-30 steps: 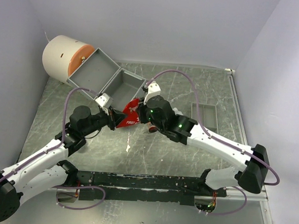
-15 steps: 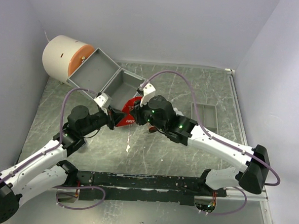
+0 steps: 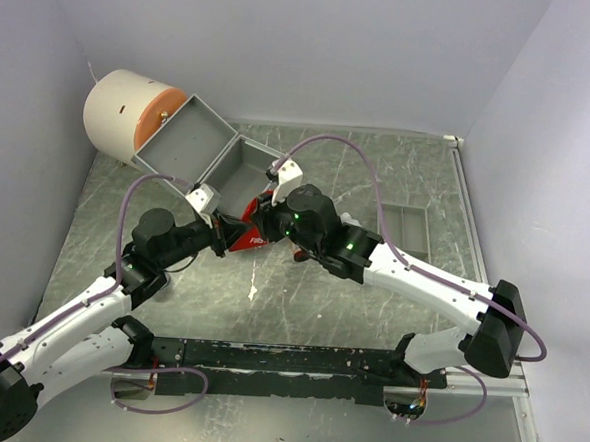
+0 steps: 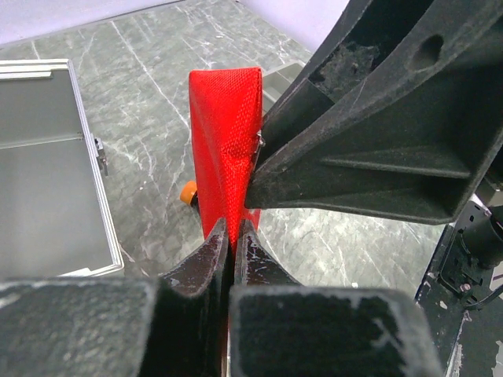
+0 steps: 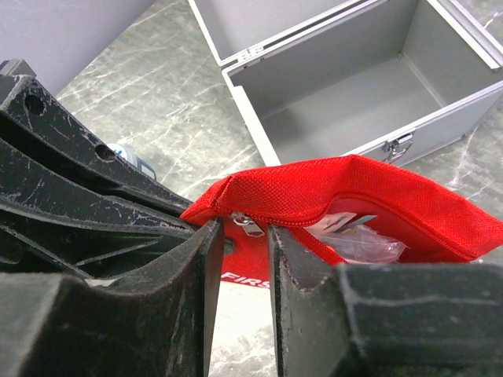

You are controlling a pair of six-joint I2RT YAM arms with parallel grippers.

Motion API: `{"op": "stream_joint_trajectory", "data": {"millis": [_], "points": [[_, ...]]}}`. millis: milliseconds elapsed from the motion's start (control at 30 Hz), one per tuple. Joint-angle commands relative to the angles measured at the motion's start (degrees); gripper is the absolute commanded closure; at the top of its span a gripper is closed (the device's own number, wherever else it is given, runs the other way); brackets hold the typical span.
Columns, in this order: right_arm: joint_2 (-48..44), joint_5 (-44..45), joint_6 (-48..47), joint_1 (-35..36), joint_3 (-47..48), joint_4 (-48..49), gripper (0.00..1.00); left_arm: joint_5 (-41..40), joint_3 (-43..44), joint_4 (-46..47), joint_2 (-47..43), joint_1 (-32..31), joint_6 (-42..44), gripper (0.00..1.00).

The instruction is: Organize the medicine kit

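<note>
The red first-aid pouch (image 3: pixel 244 238) hangs upright between both grippers, in front of the open grey metal case (image 3: pixel 223 162). My left gripper (image 4: pixel 233 234) is shut on the pouch's (image 4: pixel 224 133) left end. My right gripper (image 5: pixel 240 239) is open at the pouch's (image 5: pixel 330 184) top left corner. The zipper pull (image 5: pixel 247 225) hangs in the gap between its jaws, touching neither. The pouch mouth gapes and shows sachets (image 5: pixel 354 234) inside. A small bottle (image 5: pixel 130 157) lies on the table behind the left gripper's fingers (image 5: pixel 78 181).
A big white drum with an orange face (image 3: pixel 131 114) stands behind the case's lid. A shallow grey divided tray (image 3: pixel 405 226) lies to the right. An orange-capped item (image 4: pixel 188 192) sits on the table under the pouch. The case (image 5: pixel 354 94) looks empty inside.
My right gripper has opened, letting go of the zipper pull, and shifted slightly left toward the case. The left gripper has kept its hold on the pouch.
</note>
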Motion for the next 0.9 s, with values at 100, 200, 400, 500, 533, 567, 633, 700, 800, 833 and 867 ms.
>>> {"op": "stream_joint_trajectory", "data": {"millis": [100, 200, 400, 500, 533, 567, 633, 700, 800, 833, 867], "points": [[-0.1, 5.1, 0.6, 0.0, 1.6, 2.5, 0.69, 3.4, 0.6, 4.2, -1.2, -0.2, 0.8, 0.93], [-0.4, 4.9, 0.7, 0.0, 1.0, 3.5, 0.73, 3.5, 0.5, 4.4, -1.2, -0.2, 0.7, 0.93], [-1.5, 3.9, 0.9, 0.0, -0.2, 5.6, 0.92, 3.2, 0.6, 4.2, -1.0, -0.2, 0.7, 0.93], [-1.7, 4.3, 1.0, 0.0, -0.4, 5.4, 1.0, 3.0, 0.6, 4.2, -1.1, -0.2, 0.6, 0.93], [-1.6, 4.3, 1.0, 0.0, -0.3, 5.2, 1.0, 3.0, 0.6, 4.2, -1.1, -0.2, 0.6, 0.93], [-1.6, 4.3, 0.9, 0.0, -0.2, 5.0, 1.0, 2.9, 0.6, 4.2, -1.1, -0.2, 0.6, 0.93], [-1.6, 3.8, 0.8, 0.0, -0.2, 4.8, 1.0, 2.7, 0.6, 4.2, -1.1, -0.2, 0.6, 0.93], [-1.7, 3.4, 0.6, 0.1, -0.4, 4.7, 1.0, 2.6, 0.8, 4.1, -1.2, -0.2, 0.5, 0.93], [-2.0, 3.4, 0.2, 0.1, -1.1, 4.7, 1.0, 2.1, 0.8, 3.8, -1.4, -0.2, 0.3, 0.93], [-2.1, 3.4, -0.1, 0.0, -1.3, 4.6, 1.0, 2.0, 0.9, 3.6, -1.5, -0.2, 0.3, 0.92], [-2.1, 3.3, -0.5, 0.0, -1.3, 4.5, 1.0, 1.7, 0.9, 3.5, -1.4, -0.2, 0.1, 0.92]]}}
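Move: The metal zipper pull on the red first aid pouch sits just beyond the right fingertips, about 1 cm ahead and 1 cm up, in line left to right; from the left hand, which already pinches the pouch's edge, it is roughly 3 cm ahead, 2 cm right and 3 cm up. From the right hand, the open grey box's middle lies about 15 cm ahead, 6 cm left and 15 cm below, and the brown bottle 2 cm ahead, 9 cm right and some 18 cm below. The right hand eases up and forward by about 1 cm each, to the zipper pull, widening a touch before its parted fingers shut fully and pinch the small metal pull at the pouch's corner, the wrist turning hardly 5 degrees. The left hand stays put and keeps its pinch on the pouch's edge right beside it, rising only about half a centimetre and holding the pouch up against the other hand. ##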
